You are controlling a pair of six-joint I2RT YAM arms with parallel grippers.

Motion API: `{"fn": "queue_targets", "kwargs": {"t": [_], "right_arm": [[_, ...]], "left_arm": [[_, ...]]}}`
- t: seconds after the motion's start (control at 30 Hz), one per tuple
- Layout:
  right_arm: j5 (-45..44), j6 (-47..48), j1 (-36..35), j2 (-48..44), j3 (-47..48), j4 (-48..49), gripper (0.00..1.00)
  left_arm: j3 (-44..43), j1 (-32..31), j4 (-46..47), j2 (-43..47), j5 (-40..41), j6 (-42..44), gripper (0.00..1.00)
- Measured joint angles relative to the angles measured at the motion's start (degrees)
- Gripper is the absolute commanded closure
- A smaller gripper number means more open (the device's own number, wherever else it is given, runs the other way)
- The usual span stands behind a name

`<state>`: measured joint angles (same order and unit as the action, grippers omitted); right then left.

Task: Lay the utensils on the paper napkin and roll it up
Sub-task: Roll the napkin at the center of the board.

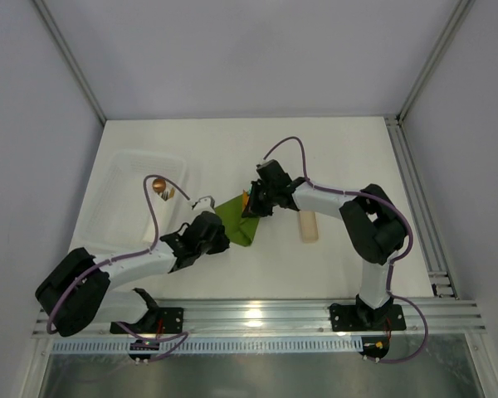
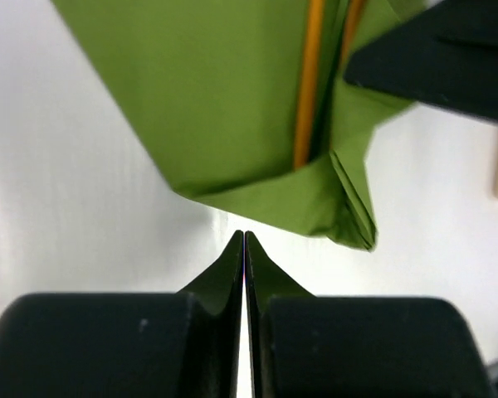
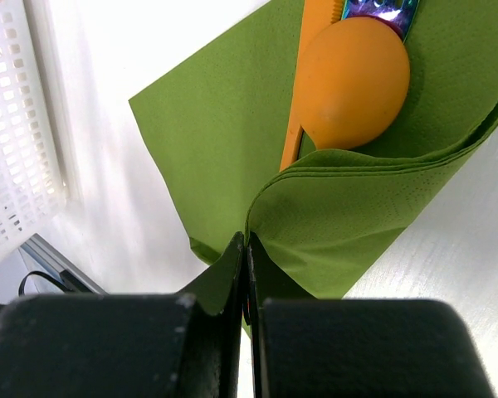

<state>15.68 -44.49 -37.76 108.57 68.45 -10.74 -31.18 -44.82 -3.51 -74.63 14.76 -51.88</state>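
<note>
The olive-green paper napkin point(image 1: 236, 220) lies in the middle of the table, one flap folded over the utensils. An orange spoon point(image 3: 353, 81) and a shiny green-purple utensil point(image 3: 382, 8) lie inside the fold. The orange handle point(image 2: 309, 83) also shows in the left wrist view. My right gripper point(image 3: 247, 240) is shut on the curled edge of the napkin's point(image 3: 357, 207) folded flap. My left gripper point(image 2: 245, 236) is shut with nothing in it, its tips just short of the napkin's point(image 2: 224, 99) near folded edge. In the top view both grippers meet at the napkin, the left point(image 1: 224, 240) and the right point(image 1: 251, 207).
A white plastic basket point(image 1: 120, 178) at the left holds a small brown object point(image 1: 159, 187); its mesh wall point(image 3: 17, 124) shows in the right wrist view. A small wooden block point(image 1: 309, 225) lies right of the napkin, under the right arm.
</note>
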Motion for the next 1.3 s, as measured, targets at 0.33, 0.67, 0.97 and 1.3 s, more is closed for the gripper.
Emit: {"fn": "queue_targets", "kwargs": {"t": [0.33,0.67,0.97,1.3], "right_arm": [[0.11,0.22,0.0,-0.02,0.0,0.0,0.96],[0.15,0.24,0.0,-0.2,0.0,-0.02,0.96],[0.17,0.22,0.0,-0.22,0.02,-0.02,0.96],[0.37,0.22,0.0,-0.24,0.02,0.0,0.96]], "left_arm": [[4.68,-2.51,14.1,2.4,-9.11,-0.9,1.0],[4.66,-2.54,20.31,-4.98,-12.26,-2.23,1.0],[4.33,-2.54,23.21,-8.07,-12.87,-2.4,1.0],[4.31,-2.54,23.93,-8.72,-12.87,-3.21,1.0]]}}
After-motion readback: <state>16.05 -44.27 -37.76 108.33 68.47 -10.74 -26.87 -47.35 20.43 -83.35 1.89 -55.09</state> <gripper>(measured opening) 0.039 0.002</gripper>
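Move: The napkin's folded near corner lies about 7 cm to the right of the left hand, 2 cm nearer the base and some 2 cm lower. The near end of the orange handle is about 3 cm ahead and 5 cm right of that hand, also 2 cm lower. The right gripper on the fold is roughly 8 cm ahead, 8 cm right and 1 cm higher. From the right hand, the same corner lies about 9 cm back, 1 cm left and 2 cm below. Rightward, with a slight draw back early on, the left hand carries its shut fingertips about 7 cm to the napkin's folded near corner, rising a couple of centimetres on the way and sinking again, then easing to a stop. Its wrist rolls left side down by some 15 degrees and turns about 10 degrees clockwise. The right hand stays put, still pinching the fold. ##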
